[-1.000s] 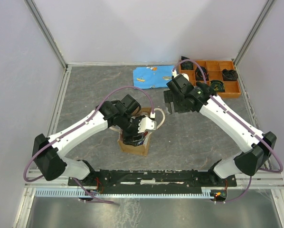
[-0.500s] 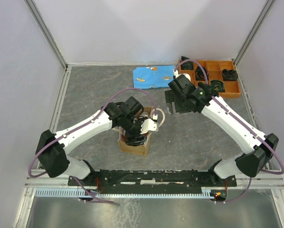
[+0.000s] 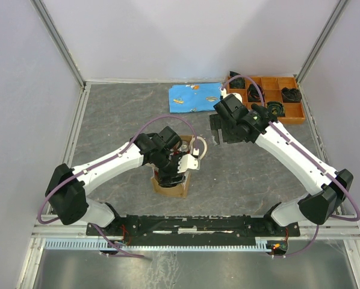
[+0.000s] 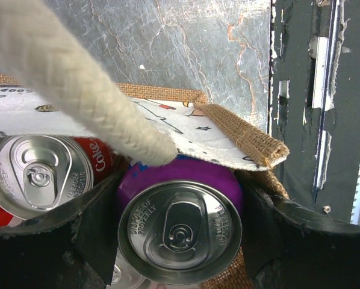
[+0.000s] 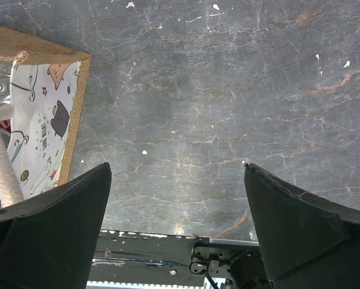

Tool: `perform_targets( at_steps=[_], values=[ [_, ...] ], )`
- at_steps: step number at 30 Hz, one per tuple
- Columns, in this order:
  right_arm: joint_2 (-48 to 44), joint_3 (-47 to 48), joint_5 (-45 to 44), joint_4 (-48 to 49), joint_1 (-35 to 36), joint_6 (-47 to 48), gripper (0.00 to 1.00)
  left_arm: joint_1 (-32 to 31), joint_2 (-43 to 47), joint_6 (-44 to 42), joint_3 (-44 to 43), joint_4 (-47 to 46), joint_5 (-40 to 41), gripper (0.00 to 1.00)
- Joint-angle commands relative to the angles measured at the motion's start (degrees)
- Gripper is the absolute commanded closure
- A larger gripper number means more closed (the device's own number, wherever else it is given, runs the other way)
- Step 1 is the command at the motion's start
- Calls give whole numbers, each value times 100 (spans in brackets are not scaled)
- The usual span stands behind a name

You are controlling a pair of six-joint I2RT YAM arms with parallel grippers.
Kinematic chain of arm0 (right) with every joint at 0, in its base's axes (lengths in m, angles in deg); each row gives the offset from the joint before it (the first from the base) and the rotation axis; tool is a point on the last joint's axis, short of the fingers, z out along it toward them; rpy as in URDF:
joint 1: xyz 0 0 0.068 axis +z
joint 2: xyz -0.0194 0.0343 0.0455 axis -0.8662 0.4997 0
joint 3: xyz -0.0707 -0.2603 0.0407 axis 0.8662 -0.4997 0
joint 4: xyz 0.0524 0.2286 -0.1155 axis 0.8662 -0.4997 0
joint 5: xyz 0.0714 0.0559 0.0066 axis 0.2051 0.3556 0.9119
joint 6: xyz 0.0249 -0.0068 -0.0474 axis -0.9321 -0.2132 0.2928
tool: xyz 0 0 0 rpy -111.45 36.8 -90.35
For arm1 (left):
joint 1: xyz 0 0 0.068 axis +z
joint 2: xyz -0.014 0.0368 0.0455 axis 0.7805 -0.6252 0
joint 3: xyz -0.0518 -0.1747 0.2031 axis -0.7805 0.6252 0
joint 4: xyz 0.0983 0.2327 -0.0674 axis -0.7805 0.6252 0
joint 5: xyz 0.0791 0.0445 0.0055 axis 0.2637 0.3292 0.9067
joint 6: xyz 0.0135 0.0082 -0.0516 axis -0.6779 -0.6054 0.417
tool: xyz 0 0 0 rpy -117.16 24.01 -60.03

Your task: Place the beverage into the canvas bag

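Observation:
The canvas bag (image 3: 168, 188) stands near the table's front centre, with tan burlap sides (image 4: 243, 133) and a cream printed face. My left gripper (image 3: 173, 170) reaches down into its open top. In the left wrist view the left gripper (image 4: 180, 212) is shut on a purple beverage can (image 4: 179, 227), upright and down between the bag's walls. A red cola can (image 4: 38, 174) stands beside it inside the bag. A cream rope handle (image 4: 90, 102) crosses above them. My right gripper (image 3: 217, 131) is open and empty (image 5: 177, 205), hovering to the bag's right (image 5: 47, 114).
A blue cloth (image 3: 192, 96) lies at the back centre. An orange compartment tray (image 3: 288, 119) with dark parts sits at the back right. The black base rail (image 3: 192, 224) runs along the near edge. White walls enclose the grey table.
My left gripper has moved down, lowering the purple can into the bag. The right arm has shifted only slightly.

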Motion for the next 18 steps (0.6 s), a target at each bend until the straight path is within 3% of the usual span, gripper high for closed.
perform_targets(
  at_steps=[1, 7, 18],
  values=[
    [-125, 71, -101, -2, -37, -76, 1, -41, 63, 9, -61, -147, -53, 39],
    [-114, 75, -92, 12, -38, -98, 1, -50, 85, 35, -179, -14, -141, 10],
    [-71, 81, -34, 59, -39, -103, 1, -68, 257, 276, -380, 76, -164, 5]
  ],
)
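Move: Just below the left fingers, which already hold it by its upper part, the purple can has its middle about 3 cm under the hand and 1 cm to the right, inside the near end of the canvas bag. The bag's middle is some 5 cm ahead, 2 cm left and 5 cm down. One red can sits about 5 cm ahead and 3 cm left, another roughly 10 cm ahead and 1 cm right, both around 6 cm below. From the right hand the purple can lies about 14 cm back, 17 cm left and 14 cm lower. Letting go of the purple can, the left hand stays in place over the near end of the bag, still pointing down and to the right without turning. Its already part-open fingers spread from about three-quarters to nearly full width, ending the grip on the can's sides beside the bag's right wall. ##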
